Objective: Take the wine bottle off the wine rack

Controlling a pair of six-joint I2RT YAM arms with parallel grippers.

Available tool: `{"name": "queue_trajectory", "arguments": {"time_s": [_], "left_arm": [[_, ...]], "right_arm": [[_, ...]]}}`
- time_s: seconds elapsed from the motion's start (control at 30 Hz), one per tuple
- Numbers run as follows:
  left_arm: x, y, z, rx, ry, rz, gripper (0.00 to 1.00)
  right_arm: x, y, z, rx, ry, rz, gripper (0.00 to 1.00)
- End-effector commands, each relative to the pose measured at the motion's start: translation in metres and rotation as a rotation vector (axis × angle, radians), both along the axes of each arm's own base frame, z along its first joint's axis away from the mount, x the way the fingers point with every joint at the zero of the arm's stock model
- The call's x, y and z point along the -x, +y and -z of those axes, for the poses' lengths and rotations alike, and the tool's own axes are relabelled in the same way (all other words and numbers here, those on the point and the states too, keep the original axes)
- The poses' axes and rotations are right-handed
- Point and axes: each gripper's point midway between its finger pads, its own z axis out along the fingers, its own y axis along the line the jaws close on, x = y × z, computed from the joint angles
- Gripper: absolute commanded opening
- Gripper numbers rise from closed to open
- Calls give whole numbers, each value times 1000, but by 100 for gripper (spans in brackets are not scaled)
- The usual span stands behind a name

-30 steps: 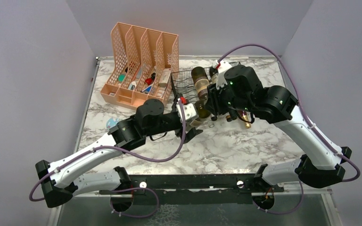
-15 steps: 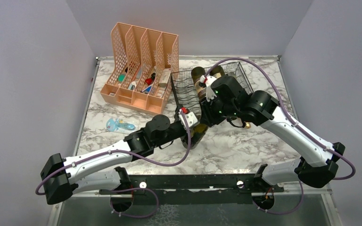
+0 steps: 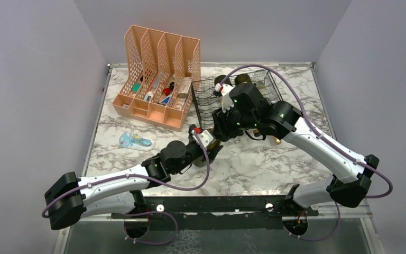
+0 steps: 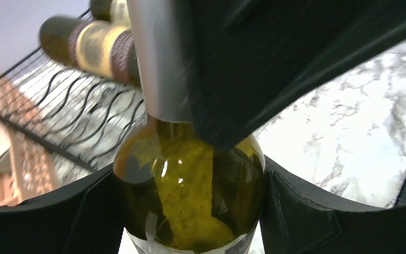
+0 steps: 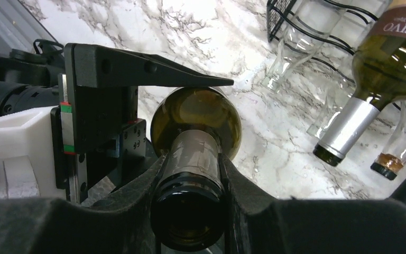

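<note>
A green wine bottle point(image 4: 190, 196) hangs above the marble table, in front of the black wire wine rack point(image 3: 206, 98). My right gripper point(image 5: 193, 164) is shut on its foil-wrapped neck point(image 5: 193, 153). The left gripper point(image 4: 190, 203) has both black fingers point(image 4: 296, 211) pressed against the sides of the bottle's body. In the top view the two grippers meet just in front of the rack, left gripper point(image 3: 207, 144) below right gripper point(image 3: 223, 129), and they hide most of the bottle. The rack's wavy wires point(image 4: 84, 121) show behind it.
Other bottles lie in the rack: a green one with a silver foil neck point(image 5: 349, 124), clear ones point(image 5: 296, 42) and one with a gold and brown neck point(image 4: 92, 45). A peach file organiser point(image 3: 158, 74) stands left of the rack. A blue item point(image 3: 135, 141) lies on the table.
The right arm has swung left and towards the near edge, carrying the bottle by its neck. The left arm has drawn back with it, and its jaws have narrowed onto the bottle's body.
</note>
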Motion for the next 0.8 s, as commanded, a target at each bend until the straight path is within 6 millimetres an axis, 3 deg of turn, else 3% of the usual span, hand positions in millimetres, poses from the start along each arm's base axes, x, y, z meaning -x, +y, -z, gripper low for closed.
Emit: {"name": "queue_trajectory", "arguments": {"time_s": [0.0,0.1,0.17,0.27,0.4,0.5,0.77], "left_arm": [[-25,45,-14,110,-34,-260,51],[-34,74,-17,154,-58,-380,43],[-41,96,-21,213,-67,-458,40],[-52,129,-27,292,-82,-563,37],[-66,172,-32,369,-120,-707,37],[-75,191,-30,370,-154,-764,37],[-78,202,-2,376,-159,-793,39]], "right_arm": [[-7,18,-29,-122,-61,-1,64],[-21,10,-49,-155,-141,82,97],[-30,2,-66,-187,-200,139,100],[-51,-19,-69,-189,-258,236,100],[-82,-49,-31,-148,-220,342,100],[-101,-71,6,-86,-211,429,100],[-112,-78,76,35,-173,465,98]]}}
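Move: In the open table to the left lies the space for the held bottle, about 8 cm ahead of the left hand, 18 cm to its left and 20 cm below; the blister pack is some 9 cm ahead and 27 cm left, the orange organiser 26 cm ahead and 20 cm left. From the right hand, the middle bottle's neck lies about 15 cm ahead, 7 cm right and 12 cm down, with the right bottle's neck 9 cm farther right, level with it. Swinging left about 20 cm and forward 8 cm, the left hand keeps its grip on the upright bottle's body and turns some 45 degrees counter-clockwise, away from the rack. The right fingers open wide off its neck; that hand rises about 5 cm, arcs forward and right, then drops steeply towards the middle bottle's neck, staying open. ##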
